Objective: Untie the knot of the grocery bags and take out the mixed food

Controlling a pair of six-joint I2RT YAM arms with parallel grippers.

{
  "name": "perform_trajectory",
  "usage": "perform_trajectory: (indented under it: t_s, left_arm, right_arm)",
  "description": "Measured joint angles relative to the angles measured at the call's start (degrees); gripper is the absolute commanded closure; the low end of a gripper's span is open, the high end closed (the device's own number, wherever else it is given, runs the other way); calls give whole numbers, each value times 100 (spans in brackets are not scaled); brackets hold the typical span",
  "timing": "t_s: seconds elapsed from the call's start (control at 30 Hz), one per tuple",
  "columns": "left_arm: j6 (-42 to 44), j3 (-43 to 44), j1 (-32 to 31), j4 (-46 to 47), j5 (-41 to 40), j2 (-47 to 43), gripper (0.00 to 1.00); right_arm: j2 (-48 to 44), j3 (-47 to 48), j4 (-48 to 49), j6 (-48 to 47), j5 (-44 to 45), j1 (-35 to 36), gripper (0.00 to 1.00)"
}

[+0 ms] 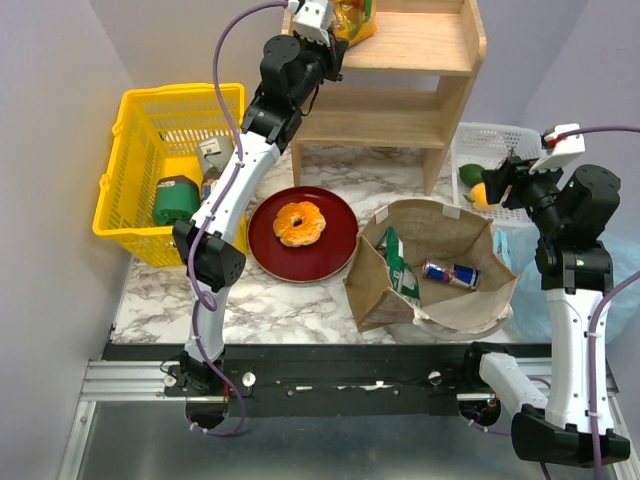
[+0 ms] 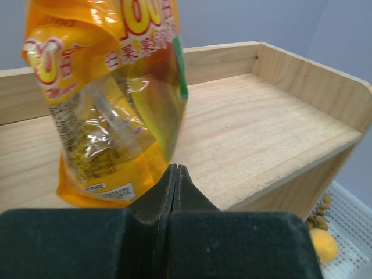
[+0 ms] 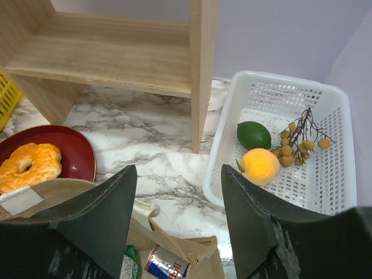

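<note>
The yellow-orange snack packet (image 2: 110, 99) stands upright on the wooden shelf's top board. My left gripper (image 2: 176, 170) is shut just in front of it, with nothing between its fingers. The brown paper bag (image 1: 385, 300) stands open on the marble table with a dark-green chip bag (image 1: 398, 265) and a red-blue can (image 1: 450, 273) inside. A glazed doughnut (image 1: 298, 223) lies on a red plate (image 1: 325, 262). The green fruit (image 3: 254, 135) and orange fruit (image 3: 260, 165) lie in the white mesh tray (image 3: 279, 78). My right gripper (image 3: 177, 171) hangs open and empty above the paper bag's far right corner. The light-blue bag (image 1: 620, 275) lies at the right edge.
A wooden two-level shelf (image 1: 400, 100) stands at the back. A yellow basket (image 1: 130, 200) at the left holds dark-green and paper-wrapped jars. A sprig of small brown fruits (image 3: 299, 139) lies in the white tray beside the two fruits.
</note>
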Motion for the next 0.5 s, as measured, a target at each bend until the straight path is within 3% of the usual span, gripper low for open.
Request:
perform_trajectory:
  t_s: [0.13, 0.37, 0.5]
  left_arm:
    - [72, 52, -26, 13, -599, 33, 100]
    - [675, 1176, -63, 807, -1499, 892, 100]
    - [951, 1099, -98, 1185, -1720, 1043, 100]
  right_arm:
    - [57, 2, 0, 15, -50, -26, 32]
    - [138, 17, -4, 52, -92, -26, 32]
    - [101, 31, -9, 52, -111, -26, 32]
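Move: The yellow-orange candy bag stands on the top board of the wooden shelf, its middle about 6 cm ahead of the left hand, nearly in line sideways and some 3 cm higher. The shelf's left side panel is roughly 8 cm to that hand's left and 5 cm farther out; bare board lies about 12 cm to its right, 6 cm out and 5 cm lower. From the right hand, the bag is some 28 cm ahead, 31 cm left and 14 cm up. With its shut fingertips close against the lower front of the candy bag, the left hand bears in on the bag, going forward about 5 cm and also left and up roughly 3 cm each. As it goes, the wrist swings nearly 20 degrees counter-clockwise, so the fingers point more squarely into the shelf, and tips up by some 10 degrees; the fingers stay closed. ##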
